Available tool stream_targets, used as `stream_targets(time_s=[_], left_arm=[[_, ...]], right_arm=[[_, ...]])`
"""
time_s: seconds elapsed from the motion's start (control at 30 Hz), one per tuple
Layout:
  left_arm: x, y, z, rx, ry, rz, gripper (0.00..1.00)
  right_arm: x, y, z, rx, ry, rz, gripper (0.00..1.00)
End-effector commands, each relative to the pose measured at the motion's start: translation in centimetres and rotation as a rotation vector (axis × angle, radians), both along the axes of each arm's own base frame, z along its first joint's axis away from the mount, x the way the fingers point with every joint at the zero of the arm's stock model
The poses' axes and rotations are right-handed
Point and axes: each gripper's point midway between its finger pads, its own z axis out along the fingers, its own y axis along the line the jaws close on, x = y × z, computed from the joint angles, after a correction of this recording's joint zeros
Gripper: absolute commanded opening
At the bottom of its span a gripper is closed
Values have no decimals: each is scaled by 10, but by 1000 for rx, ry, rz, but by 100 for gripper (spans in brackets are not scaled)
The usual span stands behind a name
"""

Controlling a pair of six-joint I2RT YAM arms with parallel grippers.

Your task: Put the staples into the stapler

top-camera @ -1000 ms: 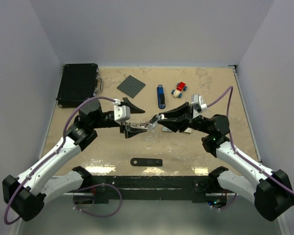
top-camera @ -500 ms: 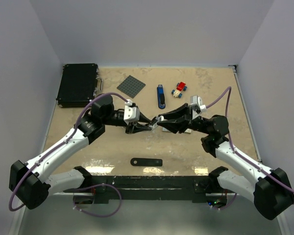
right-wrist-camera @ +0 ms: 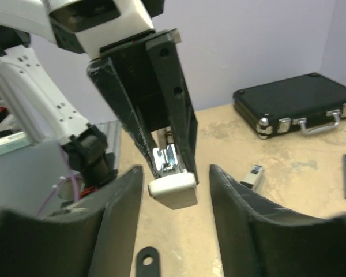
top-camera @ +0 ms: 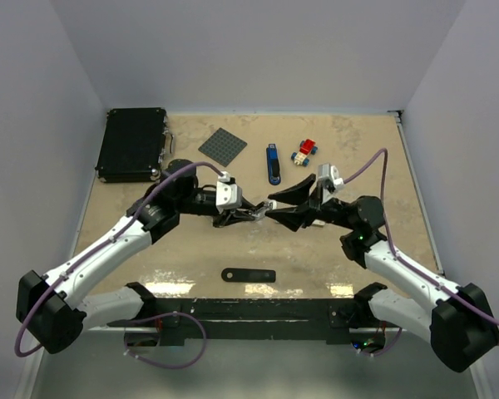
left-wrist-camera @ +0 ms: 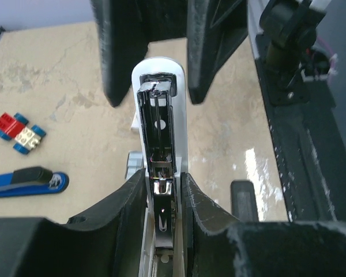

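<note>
My left gripper (top-camera: 235, 216) is shut on a white stapler (top-camera: 251, 213) and holds it above the table's middle. In the left wrist view its fingers (left-wrist-camera: 127, 202) clamp the stapler (left-wrist-camera: 182, 104), whose metal channel faces the camera, lid open. My right gripper (top-camera: 274, 209) is open, its fingers on either side of the stapler's white front tip (right-wrist-camera: 173, 189) without touching it. The staples show as a small grey piece (left-wrist-camera: 132, 165) on the table below the stapler, mostly hidden. In the top view the right arm hides them.
A blue stapler (top-camera: 272, 163), a toy-brick car (top-camera: 304, 150), a grey baseplate (top-camera: 223, 146) and a black case (top-camera: 133, 143) lie at the back. A black strip (top-camera: 249, 274) lies near the front edge. A small pale box (right-wrist-camera: 252, 176) lies on the table in the right wrist view.
My left arm has moved right, its gripper closing on the stapler that the right gripper was holding. The right gripper's fingers now stand spread around the stapler's tip.
</note>
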Motion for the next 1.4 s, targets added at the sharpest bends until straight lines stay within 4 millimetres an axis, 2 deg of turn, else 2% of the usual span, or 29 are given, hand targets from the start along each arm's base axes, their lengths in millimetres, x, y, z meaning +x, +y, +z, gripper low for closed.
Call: stream_targets(time_s=[0.0, 0.03, 0.07, 0.1, 0.13, 0.17, 0.2, 0.27, 0.3, 0.37, 0.4, 0.43, 0.5, 0.53, 0.57, 0.6, 0.73, 0.87, 1.0, 1.13, 1.3, 1.33, 1.37], left_arm=[[13, 15, -30, 177, -52, 54, 0], [18, 19, -42, 226, -43, 84, 0], [16, 21, -53, 272, -44, 80, 0], [15, 23, -65, 309, -42, 87, 0], [20, 27, -75, 355, -55, 124, 0], [16, 28, -86, 390, -54, 115, 0], [15, 29, -94, 419, -44, 114, 0], [8, 27, -116, 500, -18, 94, 0], [7, 26, -122, 524, -16, 86, 0], [3, 26, -141, 610, -17, 63, 0], [5, 24, -143, 633, -26, 61, 0], [8, 28, -157, 693, -22, 70, 0], [8, 26, -165, 754, -36, 49, 0], [10, 29, -177, 806, -30, 51, 0], [6, 28, -182, 840, -36, 30, 0], [6, 28, -191, 874, -34, 19, 0], [6, 32, -210, 991, -98, -13, 0], [11, 36, -221, 1067, -148, -21, 0], [21, 49, -235, 1173, -188, 9, 0], [21, 52, -239, 1205, -234, -11, 0], [19, 59, -244, 1225, -281, -30, 8], [19, 60, -245, 1228, -283, -28, 11], [19, 62, -246, 1235, -281, -28, 21]], right_arm=[[13, -6, -10, 7, 122, -94, 65], [14, -10, -7, 12, 139, -119, 73], [22, -14, -7, 20, 165, -178, 86], [27, -17, -18, -12, 223, -219, 92], [34, -23, -21, -22, 230, -274, 96], [34, -30, -15, -11, 227, -317, 99], [49, -42, -24, -17, 283, -432, 98], [55, -61, -18, 16, 312, -553, 98], [68, -81, -27, 20, 366, -691, 98], [75, -102, -31, 59, 436, -815, 99], [75, -114, -38, 55, 478, -877, 98], [82, -133, -45, 88, 537, -996, 98], [83, -147, -62, 52, 623, -1090, 99], [84, -154, -68, 40, 648, -1135, 99], [85, -157, -73, 24, 674, -1160, 99], [85, -160, -88, -36, 726, -1198, 99], [87, -162, -107, -116, 788, -1241, 99], [88, -152, -108, -115, 789, -1189, 99], [90, -152, -113, -128, 785, -1194, 99], [93, -149, -116, -161, 784, -1184, 99], [96, -144, -122, -220, 787, -1176, 99], [97, -144, -122, -221, 785, -1174, 99], [97, -143, -122, -228, 784, -1172, 99]])
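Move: The left hand already grips the opened stapler. The bare table it is taken to lies about 25 cm below, 4 cm left and 1 cm ahead, with the dark pad some 5 cm back and level sideways on the table. The tray of staples is about 8 cm ahead and 8 cm right, also down on the table. From the right hand, at the stapler's nose, that tray is roughly 8 cm ahead, 5 cm right and 30 cm below; the box sleeve is 7 cm right of the tray. Down some 23 cm, drifting a little left, the left hand lowers the gripped stapler to the table just ahead of the dark pad, rolling from fingers-right to fingers-down, about 65 degrees. The right hand's already loosening fingers spread wide off the nose; it backs off right and forward while swinging clockwise, then sinks and tips down towards the staple tray and sleeve. ##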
